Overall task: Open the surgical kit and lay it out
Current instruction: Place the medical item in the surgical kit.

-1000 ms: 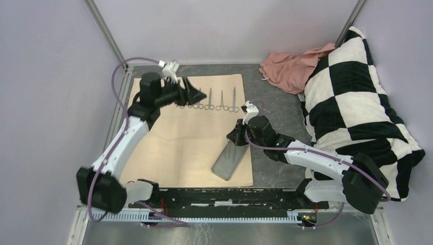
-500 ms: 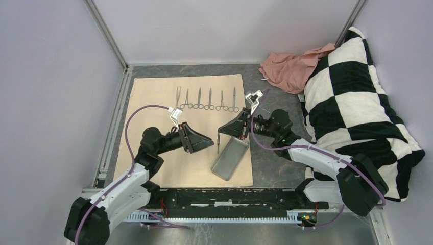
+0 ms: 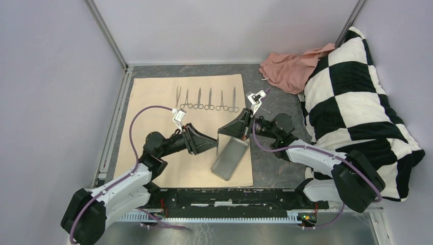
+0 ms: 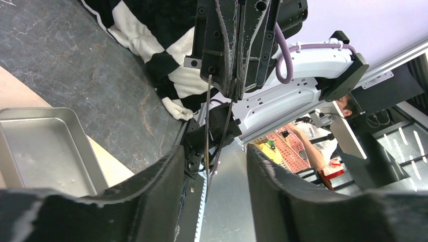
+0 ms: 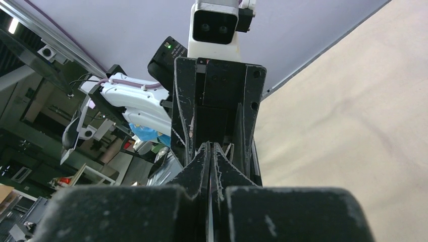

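The surgical kit's beige cloth wrap [image 3: 163, 109] lies flat, with a row of several silver scissor-handled instruments [image 3: 204, 99] along its far edge. The steel tray [image 3: 230, 158] sits at its near right corner. My right gripper [image 3: 220, 133] hovers above the tray's far end, shut on a slim silver instrument [image 3: 218, 145] that hangs down from its fingertips. In the left wrist view that instrument [image 4: 207, 126] dangles ahead of my left gripper [image 4: 214, 156], which is open and points straight at the right gripper [image 4: 232, 50]. The tray [image 4: 45, 146] shows at the left of that view.
A pink crumpled cloth [image 3: 288, 69] lies at the back right. A black-and-white checkered pillow [image 3: 357, 112] fills the right side. Metal frame posts [image 3: 107, 35] stand at the back corners, and a rail [image 3: 110, 138] runs along the cloth's left edge.
My left arm has pulled back from the instrument row to the middle and now faces the right gripper. The right gripper has lifted an instrument out of the tray.
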Controlling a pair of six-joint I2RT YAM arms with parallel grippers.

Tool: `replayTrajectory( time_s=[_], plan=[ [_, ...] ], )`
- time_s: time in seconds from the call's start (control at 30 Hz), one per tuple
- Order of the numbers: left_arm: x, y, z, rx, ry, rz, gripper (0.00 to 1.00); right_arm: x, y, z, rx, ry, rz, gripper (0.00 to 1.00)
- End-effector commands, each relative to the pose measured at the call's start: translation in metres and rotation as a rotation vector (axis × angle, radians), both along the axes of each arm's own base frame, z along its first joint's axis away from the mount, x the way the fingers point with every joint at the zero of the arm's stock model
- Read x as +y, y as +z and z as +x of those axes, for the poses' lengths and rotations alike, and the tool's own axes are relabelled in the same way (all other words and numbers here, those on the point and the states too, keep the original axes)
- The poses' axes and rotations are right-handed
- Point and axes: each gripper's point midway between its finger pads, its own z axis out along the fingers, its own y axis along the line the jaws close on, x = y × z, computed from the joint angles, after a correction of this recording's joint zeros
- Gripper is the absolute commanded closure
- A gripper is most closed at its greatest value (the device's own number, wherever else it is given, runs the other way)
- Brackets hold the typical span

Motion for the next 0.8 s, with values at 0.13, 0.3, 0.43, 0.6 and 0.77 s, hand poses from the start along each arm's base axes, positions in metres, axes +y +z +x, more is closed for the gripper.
replayTrajectory(
  time_s=[0.13, 0.3, 0.43, 0.6, 0.77],
  plan=[
    [-0.003, 0.02, -0.002, -0.045, -0.006, -0.068, 0.57, -0.003, 0.016, -0.007, -0.043, 0.025, 0.062, 1.0],
    [-0.004, 0.023, -0.004, -0.043, -0.015, -0.08, 0.72, -0.002, 0.016, -0.006, -0.039, 0.026, 0.069, 1.0],
    [-0.004, 0.026, -0.003, -0.049, -0.004, -0.085, 0.94, -0.002, 0.015, -0.006, -0.032, 0.026, 0.074, 1.0],
    [-0.002, 0.008, 0.012, -0.04, 0.073, 0.077, 0.98, -0.001, -0.003, 0.009, -0.035, -0.039, -0.006, 0.71],
    [0.017, -0.011, 0.038, -0.088, 0.223, 0.362, 0.98, -0.018, -0.027, 0.061, -0.132, -0.272, -0.177, 0.25]
  ],
)
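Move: The tweezers, already held by the right fingers, slant between the left hand's open fingers, their middle about 1 cm to its right and level with it; from the right hand that middle lies some 3 cm back and 3 cm below. From the left hand, the empty metal tray sits roughly 1 cm ahead, 5 cm right and 19 cm below, and the clamp second from the right in the laid-out row about 28 cm ahead and 2 cm right at table height. Left fingers close, pinching the tweezers, right fingers then open, releasing them; both hands drift about 2 cm forward, down. ##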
